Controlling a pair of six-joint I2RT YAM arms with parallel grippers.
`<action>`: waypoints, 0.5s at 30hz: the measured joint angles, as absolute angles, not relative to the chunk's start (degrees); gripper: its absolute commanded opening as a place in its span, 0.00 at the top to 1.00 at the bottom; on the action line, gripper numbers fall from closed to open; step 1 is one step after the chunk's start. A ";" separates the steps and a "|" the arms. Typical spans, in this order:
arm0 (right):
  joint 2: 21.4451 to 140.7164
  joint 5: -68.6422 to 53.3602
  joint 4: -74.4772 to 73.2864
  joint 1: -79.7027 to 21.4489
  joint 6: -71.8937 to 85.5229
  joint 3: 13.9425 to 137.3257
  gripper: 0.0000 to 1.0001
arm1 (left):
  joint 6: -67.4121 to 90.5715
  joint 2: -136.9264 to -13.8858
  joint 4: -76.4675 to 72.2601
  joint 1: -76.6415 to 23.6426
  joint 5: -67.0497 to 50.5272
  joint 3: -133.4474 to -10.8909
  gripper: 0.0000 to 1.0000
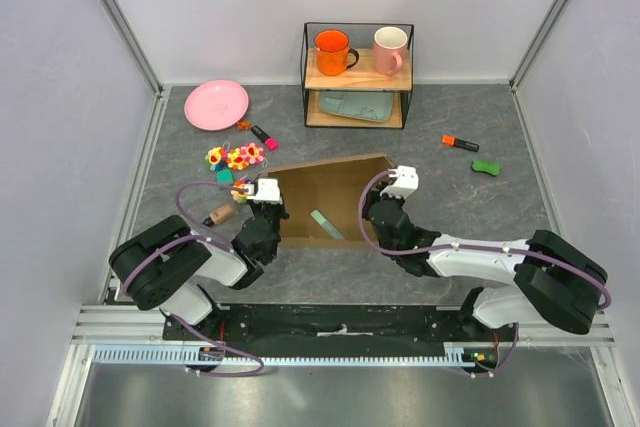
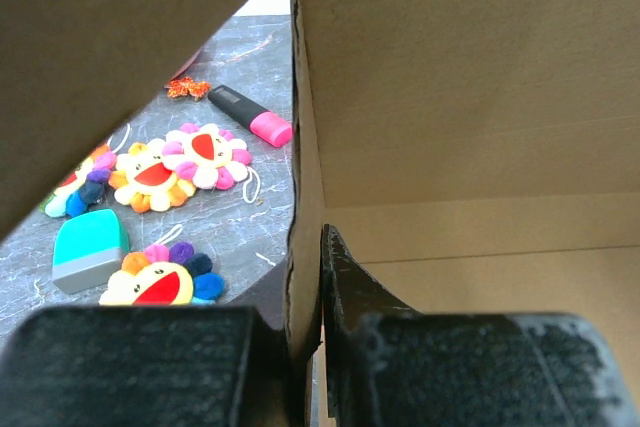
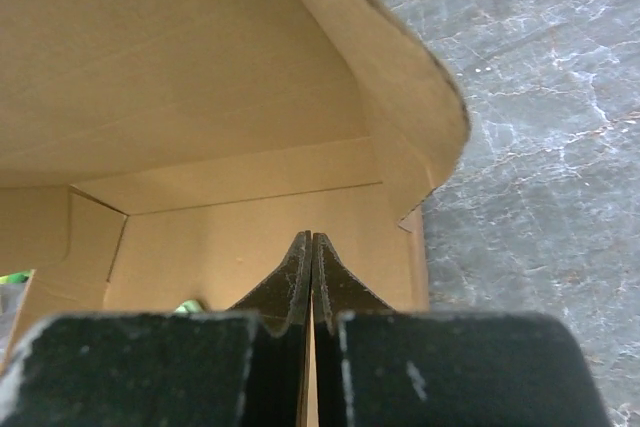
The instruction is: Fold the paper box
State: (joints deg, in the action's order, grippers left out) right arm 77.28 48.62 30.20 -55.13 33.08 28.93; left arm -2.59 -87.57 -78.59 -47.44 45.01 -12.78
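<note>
The paper box [image 1: 325, 190] is brown cardboard, standing open-topped in the middle of the table. My left gripper [image 1: 270, 212] is at its left wall. In the left wrist view that wall's edge [image 2: 303, 147] runs down between the fingers, and the left gripper [image 2: 308, 252] is shut on it. My right gripper [image 1: 377, 212] is at the right side of the box. In the right wrist view the right gripper [image 3: 312, 242] is shut over the box floor [image 3: 250, 237], its tips touching with nothing visibly between them. The curved right wall [image 3: 400, 77] rises beside it. A pale green item [image 1: 327, 224] lies inside the box.
Flower plush toys [image 1: 235, 157], a pink-and-black highlighter [image 1: 264, 136] and a teal block [image 2: 90, 250] lie left of the box. A pink plate [image 1: 216, 104] sits at the back left. A wire shelf [image 1: 358, 72] holds two mugs. An orange marker [image 1: 460, 143] and a green piece [image 1: 487, 168] lie to the right.
</note>
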 measured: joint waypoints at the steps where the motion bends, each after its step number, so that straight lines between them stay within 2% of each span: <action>1: 76.97 48.07 29.36 -54.94 33.71 29.30 0.93 | -2.59 -87.57 -78.59 -47.44 45.01 -12.78 0.91; 2: 76.49 47.33 28.05 -54.61 34.44 29.76 0.82 | -2.59 -87.57 -78.59 -47.44 45.08 -12.78 0.91; 4: 75.46 46.65 25.56 -53.78 35.31 30.59 0.65 | -2.59 -87.57 -78.59 -47.44 45.23 -12.78 0.91; 5: 74.96 46.52 24.67 -53.49 35.48 30.74 0.50 | -2.59 -87.57 -78.59 -47.44 45.34 -12.78 0.91; 8: 72.69 46.24 21.91 -52.71 34.04 30.79 0.34 | -2.59 -87.57 -78.59 -47.46 45.60 -12.78 0.91; 11: 69.67 46.28 21.15 -52.51 31.59 29.98 0.26 | -2.59 -87.57 -78.59 -47.62 46.33 -12.78 0.91; 15: 64.18 46.59 23.09 -52.23 27.27 25.04 0.28 | -2.59 -87.57 -78.59 -47.72 46.57 -12.80 0.91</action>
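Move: The paper box's right wall, its rim about level with the right fingertips, lies roughly 4 cm to the right of the right hand, whose shut fingers are inside the box. The lid's right side flap is some 8 cm ahead, 3 cm right and 3 cm higher; the raised lid about 9 cm ahead, 8 cm left, 5 cm up. The marker on the box floor is about 9 cm left, 1 cm ahead, 8 cm below. From the left hand the right wall is about 20 cm right, level with it. Still pinching the left wall's rim, the left hand keeps the box in place. The right hand lifts its shut fingers about 2 cm, then carries them some 4 cm right, drawing back about 1 cm late on, away from the box's middle to the right wall; its fingers open wide on the way, ending with one inside the wall and one outside, not yet closed on it. ##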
